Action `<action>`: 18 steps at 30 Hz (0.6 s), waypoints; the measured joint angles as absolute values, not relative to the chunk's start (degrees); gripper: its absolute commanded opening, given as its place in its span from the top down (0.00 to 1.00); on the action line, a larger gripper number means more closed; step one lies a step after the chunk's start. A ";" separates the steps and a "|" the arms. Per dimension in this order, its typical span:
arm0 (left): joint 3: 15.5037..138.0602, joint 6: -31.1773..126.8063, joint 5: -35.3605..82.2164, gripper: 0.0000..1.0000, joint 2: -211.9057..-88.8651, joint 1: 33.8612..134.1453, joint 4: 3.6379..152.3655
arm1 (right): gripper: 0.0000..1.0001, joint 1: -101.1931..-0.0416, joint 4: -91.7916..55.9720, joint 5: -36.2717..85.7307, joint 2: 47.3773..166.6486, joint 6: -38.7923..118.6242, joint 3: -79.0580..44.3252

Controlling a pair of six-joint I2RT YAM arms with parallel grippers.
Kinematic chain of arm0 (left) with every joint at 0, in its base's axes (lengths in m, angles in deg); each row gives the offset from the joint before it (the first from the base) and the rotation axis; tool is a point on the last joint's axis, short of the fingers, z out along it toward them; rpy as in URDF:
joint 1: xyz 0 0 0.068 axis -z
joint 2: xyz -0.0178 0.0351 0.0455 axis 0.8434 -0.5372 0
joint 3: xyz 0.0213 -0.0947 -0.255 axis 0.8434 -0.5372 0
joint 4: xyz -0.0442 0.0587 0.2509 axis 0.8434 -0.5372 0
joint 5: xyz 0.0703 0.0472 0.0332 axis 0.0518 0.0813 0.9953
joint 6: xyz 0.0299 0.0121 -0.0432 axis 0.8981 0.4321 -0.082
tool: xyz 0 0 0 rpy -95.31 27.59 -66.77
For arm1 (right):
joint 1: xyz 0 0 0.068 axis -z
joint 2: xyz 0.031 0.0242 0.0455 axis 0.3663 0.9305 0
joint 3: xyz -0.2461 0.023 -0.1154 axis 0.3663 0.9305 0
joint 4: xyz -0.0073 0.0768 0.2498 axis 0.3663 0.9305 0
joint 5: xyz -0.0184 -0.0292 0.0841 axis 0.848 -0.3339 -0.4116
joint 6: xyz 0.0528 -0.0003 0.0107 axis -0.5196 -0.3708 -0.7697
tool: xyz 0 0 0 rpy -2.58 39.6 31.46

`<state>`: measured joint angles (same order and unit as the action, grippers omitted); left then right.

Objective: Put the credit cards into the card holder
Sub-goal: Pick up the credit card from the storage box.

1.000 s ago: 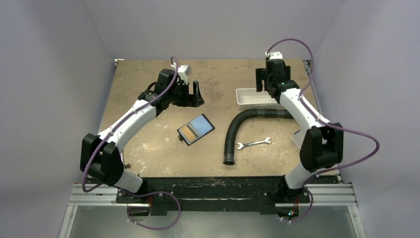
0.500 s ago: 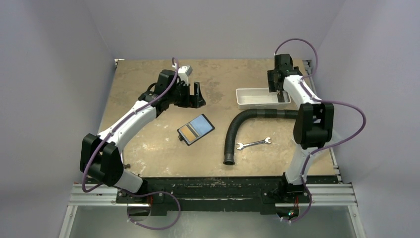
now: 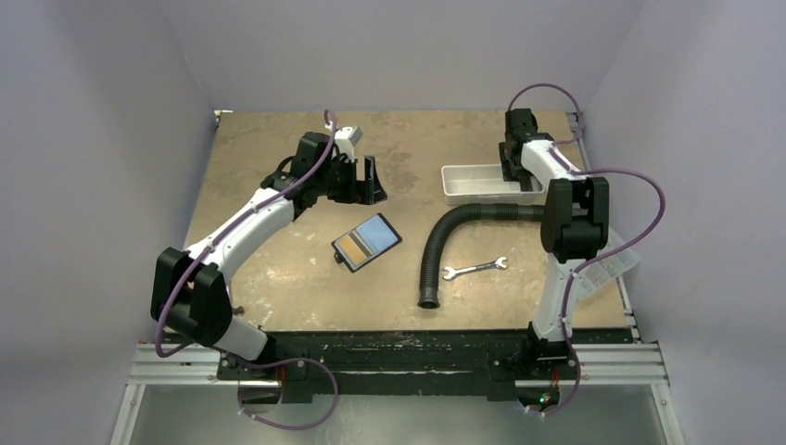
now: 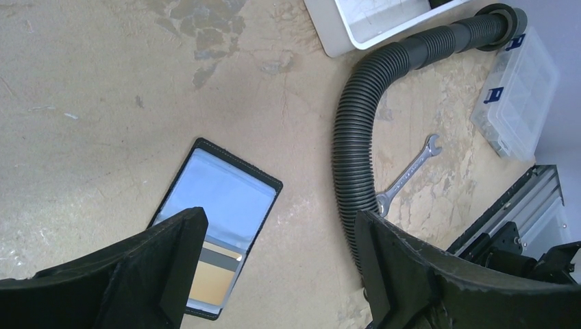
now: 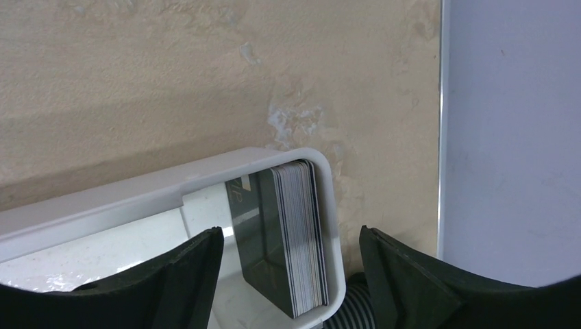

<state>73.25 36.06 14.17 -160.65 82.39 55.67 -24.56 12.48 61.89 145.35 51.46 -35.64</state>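
The black card holder (image 3: pixel 366 242) lies unfolded on the table, its clear pockets up (image 4: pixel 223 195). A yellowish-tan card with a grey stripe (image 4: pixel 214 275) sits in its near pocket. A stack of credit cards (image 5: pixel 301 233) stands on edge against the right end of the white tray (image 5: pixel 137 195). My right gripper (image 5: pixel 291 240) hangs open over that end, one finger on each side of the stack and neither touching it. My left gripper (image 3: pixel 366 181) is open and empty, a little behind the holder; in its wrist view (image 4: pixel 279 225) the holder lies beneath the left finger.
A black corrugated hose (image 3: pixel 445 232) curves from the tray (image 3: pixel 463 185) toward the near edge. A silver wrench (image 3: pixel 475 268) lies to the right of the hose. A clear compartment box (image 3: pixel 612 269) sits at the table's right edge, partly behind my right arm.
My right arm has reached down and swung its gripper from the tray's back rim to its right end, and its jaws have narrowed slightly. The left arm has barely moved.
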 measured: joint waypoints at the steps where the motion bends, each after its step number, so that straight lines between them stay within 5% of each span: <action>1: 73.25 36.06 14.11 0.15 -160.69 82.39 55.67 | 0.22 -24.54 12.48 62.22 145.57 51.48 -35.79; 18: 73.21 36.04 13.84 0.15 -161.39 82.39 55.69 | 0.44 -24.47 12.48 65.67 145.89 52.38 -36.01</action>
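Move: Almost under the right hand, the credit cards stand on edge against the right end of the storage box, about 1 cm ahead, 2 cm to its right and 4 cm lower. The storage box's middle lies some 7 cm to this hand's left, 1 cm ahead; the black hose's crosswise stretch runs about 8 cm back, its middle 2 cm right. From the left hand, the cards are roughly 38 cm right, 10 cm ahead and 15 cm below. Closing its fingers by about a quarter of the gap they had, the right hand eases some 1 cm to the right, towards the cards, at nearly the same height and with a slight roll. The left finger comes close in front of the foremost card's face, the right one stays out by the box's end wall; contact can't be made out. ##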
